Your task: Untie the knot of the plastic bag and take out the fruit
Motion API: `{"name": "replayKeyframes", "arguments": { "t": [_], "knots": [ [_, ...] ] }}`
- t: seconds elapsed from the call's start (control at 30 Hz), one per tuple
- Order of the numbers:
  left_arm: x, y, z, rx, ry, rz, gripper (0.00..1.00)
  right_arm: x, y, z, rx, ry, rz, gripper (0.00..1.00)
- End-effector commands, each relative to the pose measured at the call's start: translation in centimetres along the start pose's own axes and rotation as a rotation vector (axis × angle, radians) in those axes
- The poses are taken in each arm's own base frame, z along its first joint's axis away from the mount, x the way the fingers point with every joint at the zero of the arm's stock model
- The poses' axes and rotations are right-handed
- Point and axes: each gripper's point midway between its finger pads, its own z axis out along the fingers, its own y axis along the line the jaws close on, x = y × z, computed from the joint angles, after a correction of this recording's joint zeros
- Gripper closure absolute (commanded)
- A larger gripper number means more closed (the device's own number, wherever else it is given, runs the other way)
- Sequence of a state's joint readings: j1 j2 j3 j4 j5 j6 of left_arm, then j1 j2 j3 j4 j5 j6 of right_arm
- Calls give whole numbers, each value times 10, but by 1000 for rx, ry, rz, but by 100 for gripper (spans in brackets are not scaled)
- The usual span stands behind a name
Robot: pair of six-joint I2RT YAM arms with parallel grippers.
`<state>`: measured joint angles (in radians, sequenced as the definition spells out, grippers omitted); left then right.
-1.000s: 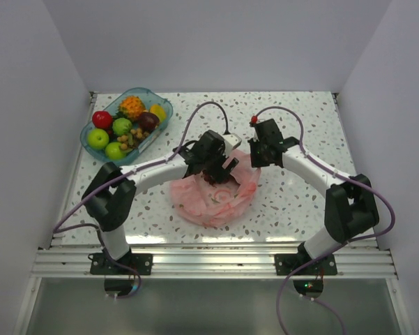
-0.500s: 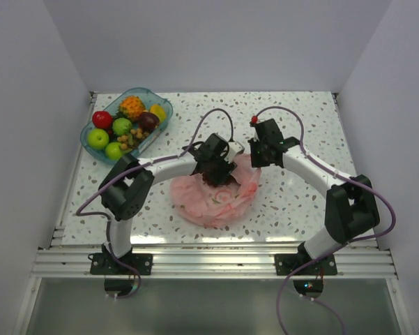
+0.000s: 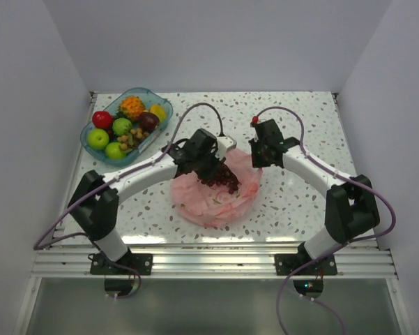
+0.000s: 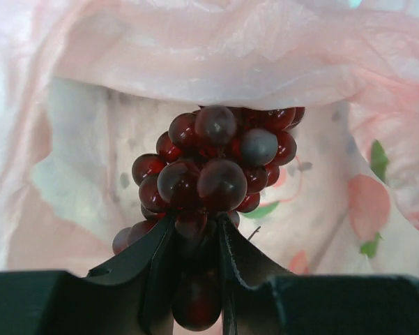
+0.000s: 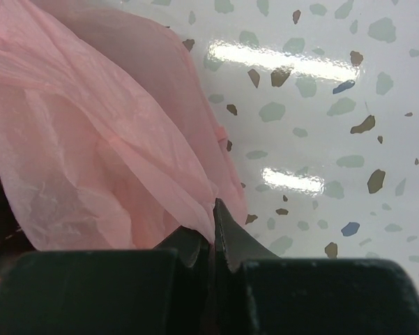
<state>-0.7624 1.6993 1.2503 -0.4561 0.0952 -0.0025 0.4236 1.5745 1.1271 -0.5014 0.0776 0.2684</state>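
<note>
The pale-pink plastic bag (image 3: 212, 199) lies open at mid-table. My left gripper (image 3: 212, 169) is shut on a bunch of dark purple grapes (image 3: 226, 180) and holds it over the bag's far side. In the left wrist view the grapes (image 4: 216, 164) hang between my fingers (image 4: 143, 269) with the bag's mouth (image 4: 216, 63) behind. My right gripper (image 3: 259, 159) is shut on the bag's right edge (image 5: 125, 153) and holds it up. I see no knot.
A clear blue tray (image 3: 164, 109) at the back left holds a small pineapple (image 3: 132, 107), green apples (image 3: 97, 138), a red fruit (image 3: 102, 118) and others. Speckled table top (image 3: 300, 118) lies behind and right of the bag.
My left gripper has pulled back toward the left and up, drawing the grape bunch out of the bag's mouth. The right gripper has kept its hold on the bag.
</note>
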Motion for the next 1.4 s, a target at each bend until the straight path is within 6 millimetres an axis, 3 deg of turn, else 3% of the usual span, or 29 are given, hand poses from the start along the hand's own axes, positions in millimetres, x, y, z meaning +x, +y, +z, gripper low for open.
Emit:
{"name": "replayKeyframes", "arguments": {
  "t": [0.0,0.07,0.17,0.3,0.4,0.5,0.57,0.6,0.77,0.8,0.83,1.0,1.17,1.3,1.37],
  "knots": [
    [-28,3,-53,-25,-116,-38,85,-7,-7,-13,35,-46,7,100],
    [-30,6,-68,-18,-132,-58,87,-4,-8,-11,41,-36,12,100],
    [-49,16,-102,-17,-212,-84,87,-2,-9,-10,44,-28,19,100],
    [-76,53,-147,-96,-328,-152,87,-1,-9,-10,46,-25,18,100],
    [-95,97,-171,-214,-397,-231,86,0,-9,-11,42,-24,17,100],
    [-101,164,-193,-382,-443,-376,86,2,-8,-13,33,-20,20,100],
    [-105,197,-206,-475,-484,-478,86,0,-5,-15,22,-28,22,100],
    [-98,223,-206,-525,-484,-531,86,0,-4,-16,17,-30,26,100],
    [-89,291,-214,-621,-559,-694,86,-2,3,-21,-25,-38,30,100],
    [-84,303,-204,-623,-543,-710,86,-3,4,-22,-33,-41,30,100],
    [-81,316,-207,-642,-554,-723,86,-3,5,-21,-37,-40,30,100],
    [-58,357,-179,-665,-493,-789,79,-2,10,-19,-63,-26,29,100],
    [-28,389,-182,-737,-499,-848,76,0,11,-21,-72,-28,26,100],
    [-12,389,-172,-711,-448,-861,40,0,11,-22,-75,-27,23,100],
    [-8,379,-169,-680,-433,-869,30,-1,12,-24,-77,-32,20,100]
  ]
}}
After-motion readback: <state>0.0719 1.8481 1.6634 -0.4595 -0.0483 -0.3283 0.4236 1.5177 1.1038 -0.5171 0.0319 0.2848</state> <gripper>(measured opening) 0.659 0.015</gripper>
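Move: The fruit basket's middle lies about 30 cm to the left of the left hand, which holds the grapes, some 17 cm ahead and 6 cm lower. Inside it the pineapple is about 23 cm ahead and 28 cm left, the dark round fruit 17 cm ahead and 22 cm left, and the tomato 18 cm ahead and 38 cm left. From the right hand, pinching the bag's rim, the basket is some 44 cm left and 13 cm ahead. Straight up first, then in a fast arc left and forward, the left hand carries the grapes out of the bag to the basket, some 34 cm left and 23 cm forward, climbing about 20 cm and sinking back to its starting height. The wrist turns roughly 65 degrees counter-clockwise and the fingers open above the fruit, letting go of the grapes. The right hand keeps its pinch on the bag's rim, barely shifting. ##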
